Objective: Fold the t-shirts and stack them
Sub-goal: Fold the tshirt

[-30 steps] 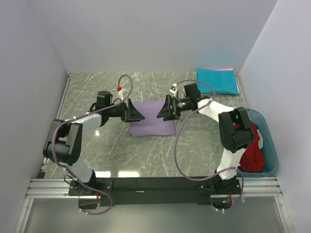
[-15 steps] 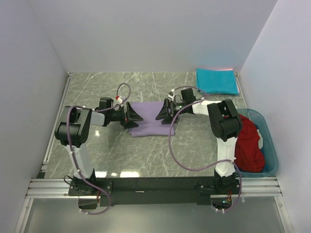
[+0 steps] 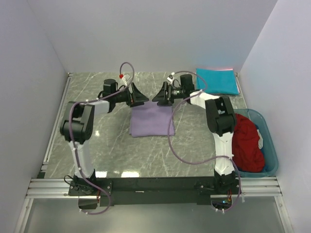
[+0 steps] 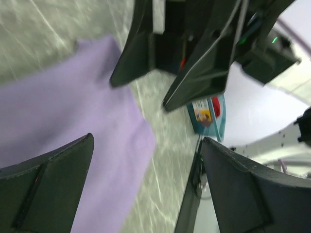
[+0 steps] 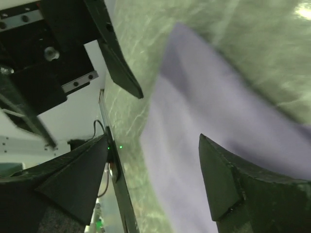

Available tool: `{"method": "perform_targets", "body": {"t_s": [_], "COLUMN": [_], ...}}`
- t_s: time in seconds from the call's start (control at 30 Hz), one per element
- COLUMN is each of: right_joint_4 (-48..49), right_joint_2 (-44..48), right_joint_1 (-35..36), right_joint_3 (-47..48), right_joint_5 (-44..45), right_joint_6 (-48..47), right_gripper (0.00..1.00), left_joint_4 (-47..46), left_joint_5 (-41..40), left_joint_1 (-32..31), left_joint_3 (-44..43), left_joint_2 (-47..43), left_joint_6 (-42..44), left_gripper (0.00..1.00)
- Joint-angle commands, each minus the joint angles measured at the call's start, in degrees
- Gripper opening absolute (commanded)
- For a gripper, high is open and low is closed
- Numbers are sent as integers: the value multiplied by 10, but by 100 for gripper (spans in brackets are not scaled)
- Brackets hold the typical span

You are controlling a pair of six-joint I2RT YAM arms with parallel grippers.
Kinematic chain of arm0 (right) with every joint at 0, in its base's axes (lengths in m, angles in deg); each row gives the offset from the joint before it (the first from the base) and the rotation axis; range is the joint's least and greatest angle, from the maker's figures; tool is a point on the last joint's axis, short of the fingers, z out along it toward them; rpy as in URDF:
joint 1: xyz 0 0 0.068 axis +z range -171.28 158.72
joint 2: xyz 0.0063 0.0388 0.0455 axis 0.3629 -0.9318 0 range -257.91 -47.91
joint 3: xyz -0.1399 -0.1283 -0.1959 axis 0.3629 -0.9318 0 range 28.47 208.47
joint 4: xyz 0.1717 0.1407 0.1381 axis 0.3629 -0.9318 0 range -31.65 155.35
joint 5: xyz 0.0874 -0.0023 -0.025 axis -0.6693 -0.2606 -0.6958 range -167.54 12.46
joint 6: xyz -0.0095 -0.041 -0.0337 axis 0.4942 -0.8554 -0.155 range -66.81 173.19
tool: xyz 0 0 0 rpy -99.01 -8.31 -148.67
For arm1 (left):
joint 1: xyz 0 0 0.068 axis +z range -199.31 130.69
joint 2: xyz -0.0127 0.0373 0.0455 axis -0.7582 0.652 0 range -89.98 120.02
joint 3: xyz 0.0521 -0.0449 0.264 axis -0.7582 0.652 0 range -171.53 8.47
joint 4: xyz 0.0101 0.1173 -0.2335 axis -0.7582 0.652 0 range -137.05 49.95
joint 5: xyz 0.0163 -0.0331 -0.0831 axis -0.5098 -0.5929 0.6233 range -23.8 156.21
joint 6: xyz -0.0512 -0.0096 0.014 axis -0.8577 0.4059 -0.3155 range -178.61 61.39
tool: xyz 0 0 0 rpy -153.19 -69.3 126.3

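Observation:
A lavender t-shirt (image 3: 150, 121) lies folded into a rectangle in the middle of the table. My left gripper (image 3: 138, 96) and right gripper (image 3: 160, 95) face each other over its far edge, both open and holding nothing. The left wrist view has the lavender t-shirt (image 4: 63, 107) below my open left gripper (image 4: 147, 141), with the right gripper's fingers (image 4: 141, 53) opposite. In the right wrist view, the lavender cloth (image 5: 218, 111) spreads under my open right gripper (image 5: 153, 140). A teal t-shirt (image 3: 217, 80) lies folded at the back right. A dark red t-shirt (image 3: 247, 144) is bunched in the bin.
A translucent teal bin (image 3: 272, 148) stands at the right edge of the table beside the right arm. White walls close in the table at the back and on both sides. Cables loop off both arms above the marble-patterned tabletop (image 3: 97, 141).
Both grippers have moved from the lavender shirt's sides toward the back, to its far edge. The shirt lies as before. The right jaws have narrowed slightly.

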Motion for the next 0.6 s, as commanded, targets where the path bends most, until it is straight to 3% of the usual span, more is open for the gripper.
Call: {"method": "perform_targets", "body": {"t_s": [0.0, 0.23, 0.37, 0.4, 0.47, 0.5, 0.53, 0.57], "right_joint_4": [79, 96, 73, 57, -15, -41, -81, -147], "right_joint_2": [-73, -122, -71, -53, 5, 23, 40, 72], "right_joint_1": [-10, -53, -68, -69, -75, -76, -79, -80], "right_joint_3": [8, 7, -9, -8, 9, 21, 37, 66], "right_joint_5": [3, 56, 55, 57, 74, 81, 90, 100], "right_joint_6": [82, 123, 106, 92, 55, 8, -20, -48], "right_gripper": [80, 78, 79, 80, 84, 87, 88, 88], "left_joint_4": [-98, -135, -74, -40, 124, 179, 226, 332], "left_joint_5": [-28, -50, -44, -44, -77, -93, -108, -152], "left_joint_1": [-2, 45, 71, 73, 73, 69, 59, 52], "left_joint_3": [-37, -52, -47, -52, -90, -106, -122, -149], "left_joint_2": [86, 183, 123, 101, 28, 2, -22, -68], "left_joint_6": [-87, -145, -96, -31, 76, 192, 251, 306], "left_gripper": [100, 99, 99, 99, 99, 99, 99, 99]}}
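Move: The purple t-shirt's middle lies about 9 cm back and 6 cm right of the left gripper, and about 9 cm back and 5 cm left of the right one. Its far left corner is about level with the left gripper and 5 cm to its left. Its far right corner is level with the right gripper and some 7 cm to its right. The cloth lies 6 to 8 cm below both grippers. The folded teal stack is some 31 cm right of the right gripper and 10 cm farther out. Drop both open grippers at the t-shirt's far edge, the left some 7 cm, the right nearly 6, easing them forward. Then draw them apart, left gripper leftward and right one rightward, some 5 to 7 cm towards the outer corners, lifting a little at the end. Swing both fingertips forward roughly 12 degrees and keep the fingers open. ##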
